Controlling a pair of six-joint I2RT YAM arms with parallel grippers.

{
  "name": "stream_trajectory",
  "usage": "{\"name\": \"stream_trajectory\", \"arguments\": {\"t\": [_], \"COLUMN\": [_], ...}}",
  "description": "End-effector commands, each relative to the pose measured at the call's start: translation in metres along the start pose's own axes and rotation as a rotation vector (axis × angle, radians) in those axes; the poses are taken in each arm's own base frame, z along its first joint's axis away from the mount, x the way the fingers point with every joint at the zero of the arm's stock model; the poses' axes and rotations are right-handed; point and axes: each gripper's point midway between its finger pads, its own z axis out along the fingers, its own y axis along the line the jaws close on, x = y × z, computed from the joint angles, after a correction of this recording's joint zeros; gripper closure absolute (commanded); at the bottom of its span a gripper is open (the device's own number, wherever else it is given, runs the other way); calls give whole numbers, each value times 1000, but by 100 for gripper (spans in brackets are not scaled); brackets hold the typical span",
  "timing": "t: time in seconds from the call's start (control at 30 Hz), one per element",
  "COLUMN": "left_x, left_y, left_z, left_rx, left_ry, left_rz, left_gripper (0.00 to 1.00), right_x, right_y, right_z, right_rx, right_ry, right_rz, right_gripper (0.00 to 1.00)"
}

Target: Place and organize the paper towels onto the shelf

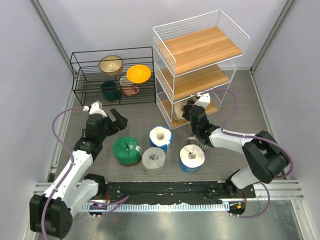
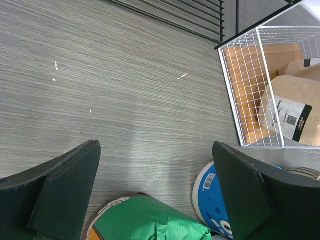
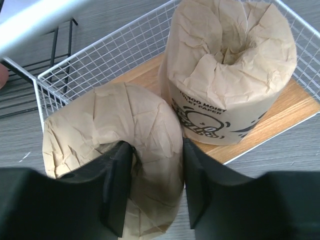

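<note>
The white wire shelf [image 1: 202, 47] stands at the back right with three wooden boards. My right gripper [image 3: 157, 150] is opening around the wall of a tan paper towel roll [image 3: 115, 130], one finger in its core, at the front edge of the bottom tier [image 3: 295, 107]. A second tan roll [image 3: 230, 65] stands upright on that board. The green roll [image 1: 126, 150], the grey roll [image 1: 153, 160] and two blue-wrapped white rolls [image 1: 161, 138] [image 1: 192, 158] stand on the table. My left gripper [image 2: 156, 147] is open and empty above the green roll [image 2: 150, 220].
A low black wire rack [image 1: 112, 52] at the back left holds a tan bowl [image 1: 111, 64], an orange bowl [image 1: 138, 74] and two mugs. A ribbed pale object [image 1: 197, 142] lies under my right arm. The shelf's wire side [image 2: 250, 85] is right of my left gripper.
</note>
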Motion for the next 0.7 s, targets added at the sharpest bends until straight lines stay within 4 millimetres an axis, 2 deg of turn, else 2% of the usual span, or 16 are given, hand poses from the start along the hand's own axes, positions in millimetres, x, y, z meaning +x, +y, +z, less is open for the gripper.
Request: {"name": "stream_trajectory", "arguments": {"t": [0.0,0.23,0.5,0.57,0.67], "left_x": [-5,-6,-5,-6,-7], "left_y": [-9,-9,-9,-9,-10], "left_z": [0,1,2,2,2], "left_rx": [41,42,40,40,42], "left_ry": [-23,-24,-21,-23,-25], "left_rz": [3,2,0,-1,0], "left_gripper": [0,0,0,0,0], "right_x": [-31,-33,-43,-52,-50], "right_y": [2,8,13,14,10], "right_z": [5,2,-13,-20,-27], "right_rx": [25,-17,-87,-105,-113], "right_ry": [-104,-113,-138,-163,-160], "right_rz": [49,80,135,171,194], "right_gripper": [49,36,32,32,32]}}
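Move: Your right gripper still pinches the wall of a brown paper towel roll at the near-left end of the bottom shelf; the roll's middle is about 4 cm left, 1 cm ahead and 4 cm below. The other brown roll stands some 5 cm ahead and 5 cm right of the hand, at a similar height; the blue roll is roughly 10 cm back and 10 cm left. From the left gripper, the held roll lies about 22 cm right and 3 cm ahead, a little lower. Open the right gripper from under half to about two-thirds, keeping it nearly in place over the bottom shelf so the pinch on the roll's paper wall ends. Then lift it away from the roll, about 2.5 cm up in all, easing back about a centimetre late on while the fingers tip up some 5 degrees. ##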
